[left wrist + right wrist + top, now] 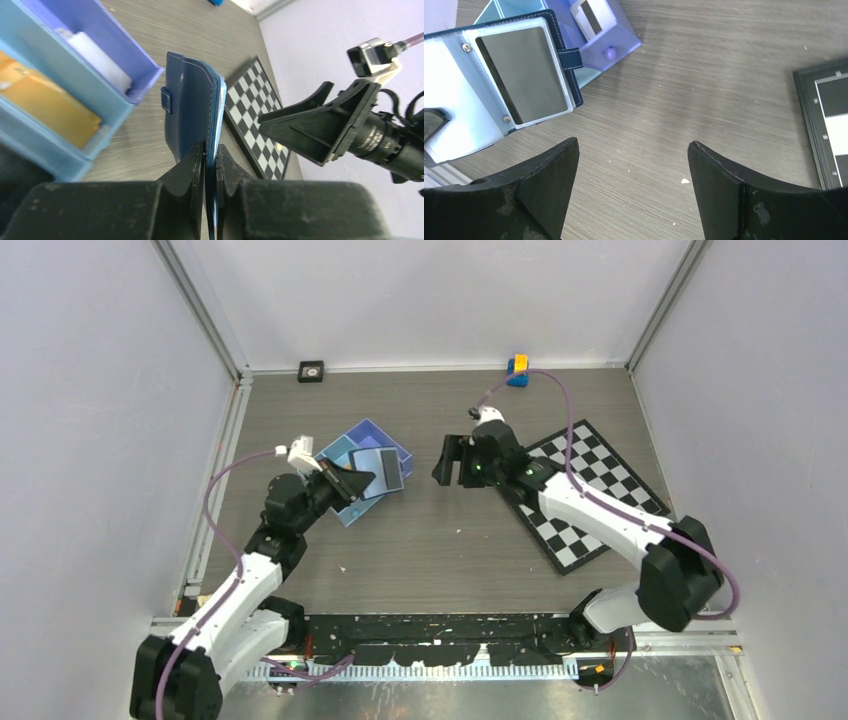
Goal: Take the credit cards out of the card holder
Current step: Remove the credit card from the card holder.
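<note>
The card holder (381, 471) is a navy wallet, folded open and held up over the tray. My left gripper (211, 151) is shut on its lower edge, seen edge-on in the left wrist view. In the right wrist view the card holder (459, 85) shows its light-blue inside, with a grey shiny card (523, 75) in the clear pocket. An orange-gold card (47, 102) lies in a tray compartment and a white card (97, 57) in the purple one. My right gripper (633, 146) hangs open over bare table to the right of the holder, with nothing between its fingers.
The light-blue and purple tray (341, 448) sits under and behind the holder. A checkerboard (590, 490) lies at the right under the right arm. A blue and orange block (517, 370) and a small black square (312, 371) sit at the back wall.
</note>
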Robot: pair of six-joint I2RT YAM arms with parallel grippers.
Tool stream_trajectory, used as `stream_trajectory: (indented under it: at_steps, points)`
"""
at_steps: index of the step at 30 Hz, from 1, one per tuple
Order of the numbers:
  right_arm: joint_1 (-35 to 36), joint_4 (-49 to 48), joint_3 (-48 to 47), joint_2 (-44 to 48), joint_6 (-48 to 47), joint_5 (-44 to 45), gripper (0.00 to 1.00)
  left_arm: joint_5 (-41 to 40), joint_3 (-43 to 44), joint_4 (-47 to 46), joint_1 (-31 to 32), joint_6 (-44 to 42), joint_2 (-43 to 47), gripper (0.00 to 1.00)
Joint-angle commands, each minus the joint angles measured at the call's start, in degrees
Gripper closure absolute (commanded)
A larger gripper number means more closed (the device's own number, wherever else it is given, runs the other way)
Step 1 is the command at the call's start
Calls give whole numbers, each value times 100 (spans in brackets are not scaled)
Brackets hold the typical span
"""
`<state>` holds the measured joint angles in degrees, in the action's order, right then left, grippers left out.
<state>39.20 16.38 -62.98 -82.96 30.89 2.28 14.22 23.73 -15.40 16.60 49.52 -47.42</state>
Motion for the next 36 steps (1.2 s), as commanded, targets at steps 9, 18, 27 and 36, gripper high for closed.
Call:
stream_trajectory:
  at_steps: [9, 18, 27, 36]
  points:
    - [-332, -3649, 2194, 1142, 1058, -866, 14, 1221, 328, -2347, 346, 301, -900, 100]
    - [-783, -6080, 3104, 968, 1866, -2218, 13, 1963, 126, -3887, 344, 993, -1354, 100]
    - [-796, -7330, 3290, 559, 2253, -2690, 12, 2129, 194, -3971, 344, 1097, -1206, 100]
    - [-796, -7804, 3278, 548, 2477, -3092, 25, 2380, 276, -4432, 361, 1389, -1656, 100]
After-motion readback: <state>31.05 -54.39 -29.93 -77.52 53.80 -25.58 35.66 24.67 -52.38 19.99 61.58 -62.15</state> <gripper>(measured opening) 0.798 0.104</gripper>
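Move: Level with the right hand and some 12 cm to its left hangs the open card holder, its middle at about the same height. The left hand already pinches it, with the open right gripper about 15 cm to that hand's right and 2 cm ahead. The box's middle is about 18 cm left, 1 cm back and 14 cm below the right hand; the chessboard's middle lies some 27 cm to that hand's right, 7 cm back and 16 cm down. Carrying the card holder about 7 cm right and 7 cm up, the left hand drifts back 3 cm, swings some 25 degrees clockwise and keeps its pinch. The right hand first backs off slightly to the right, then rises about 6 cm, easing back and left, rolling its left side up 45 degrees so its wide-open jaws straddle the strap edge. ##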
